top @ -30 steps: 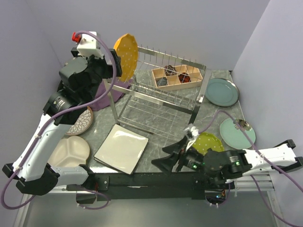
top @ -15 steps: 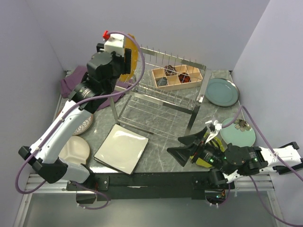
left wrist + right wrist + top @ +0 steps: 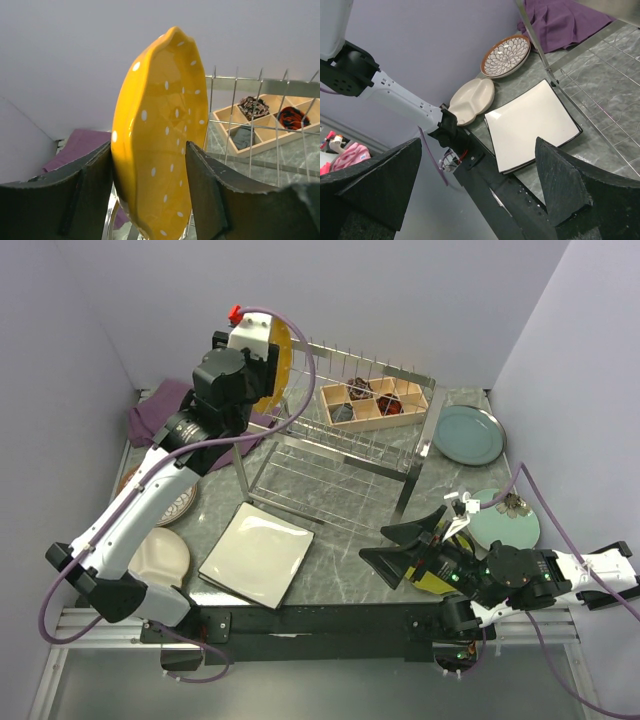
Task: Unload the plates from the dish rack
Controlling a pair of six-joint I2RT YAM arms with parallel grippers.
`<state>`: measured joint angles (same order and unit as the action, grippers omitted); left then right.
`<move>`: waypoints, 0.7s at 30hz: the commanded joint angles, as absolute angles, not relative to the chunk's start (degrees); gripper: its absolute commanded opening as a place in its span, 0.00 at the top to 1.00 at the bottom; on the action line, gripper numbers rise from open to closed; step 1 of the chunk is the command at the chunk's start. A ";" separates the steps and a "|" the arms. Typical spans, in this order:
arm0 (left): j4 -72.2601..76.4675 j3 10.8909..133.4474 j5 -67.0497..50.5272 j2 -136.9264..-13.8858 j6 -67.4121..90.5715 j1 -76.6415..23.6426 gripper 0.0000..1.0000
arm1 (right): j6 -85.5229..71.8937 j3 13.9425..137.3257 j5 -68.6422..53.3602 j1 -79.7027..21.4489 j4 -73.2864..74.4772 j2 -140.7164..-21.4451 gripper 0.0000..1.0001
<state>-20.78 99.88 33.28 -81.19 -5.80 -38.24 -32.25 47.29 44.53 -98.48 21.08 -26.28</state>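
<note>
A yellow white-dotted plate (image 3: pixel 160 130) stands upright at the left end of the dish rack (image 3: pixel 340 455). My left gripper (image 3: pixel 148 145) straddles it, with its fingers still closing. From above, the wrist hides most of this plate (image 3: pixel 283 360). The other plates lie on the table: a cream square plate (image 3: pixel 257 553), a cream divided dish (image 3: pixel 160 555), a brown-rimmed patterned plate (image 3: pixel 180 502), a teal-grey plate (image 3: pixel 468 434) and a mint flowered plate (image 3: pixel 505 520). My right gripper (image 3: pixel 385 548) hangs open and holds nothing, low at the front right, above a yellow-green plate (image 3: pixel 430 575).
A wooden compartment box (image 3: pixel 372 403) rests on the table behind the rack. A purple cloth (image 3: pixel 160 410) lies at the back left. The right wrist view looks over the square plate (image 3: pixel 530 125), the divided dish (image 3: pixel 472 100) and the patterned plate (image 3: pixel 506 55).
My left arm swung right to the yellow plate and its jaws narrowed around it. My right arm drew back to the right and rose a little, still open.
</note>
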 commanded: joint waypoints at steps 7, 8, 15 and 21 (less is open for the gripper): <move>-21.97 103.71 29.89 -81.74 -7.38 -38.23 0.48 | -31.20 45.53 44.56 -98.70 17.84 -24.17 0.00; -21.97 103.80 29.45 -81.56 -7.47 -38.23 0.51 | -31.20 45.53 44.56 -98.70 17.84 -24.26 0.00; -21.80 103.45 27.07 -81.12 -8.52 -38.32 0.76 | -30.85 45.53 44.47 -98.70 17.32 -24.61 0.00; -19.08 101.69 26.28 -79.54 -10.20 -38.41 0.99 | -30.67 45.88 44.56 -98.70 17.49 -24.52 0.00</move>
<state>-22.26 101.80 30.37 -81.97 -9.32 -37.85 -31.64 45.63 44.01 -98.50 19.64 -24.75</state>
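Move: The yellow plate stands upright at the rack's left end, its near rim already between my open left fingers and its middle some 7 cm ahead at about hand height. The rack's upper shelf is centred about 13 cm to the right, 3 cm ahead and 12 cm lower. The purple cloth is roughly 14 cm ahead and 22 cm left, the wooden tray about 20 cm ahead and 26 cm right, both some 43 cm below. From my right hand the yellow plate is about 35 cm ahead, 22 cm left and 12 cm higher. I hold my left hand almost where it is, fingers pointing forward, shifting only about half a centimetre, and close the half-open fingers until they pinch the yellow plate's near rim from both sides. As they shut, I roll the wrist slightly, some 5 degrees, left side rising. ##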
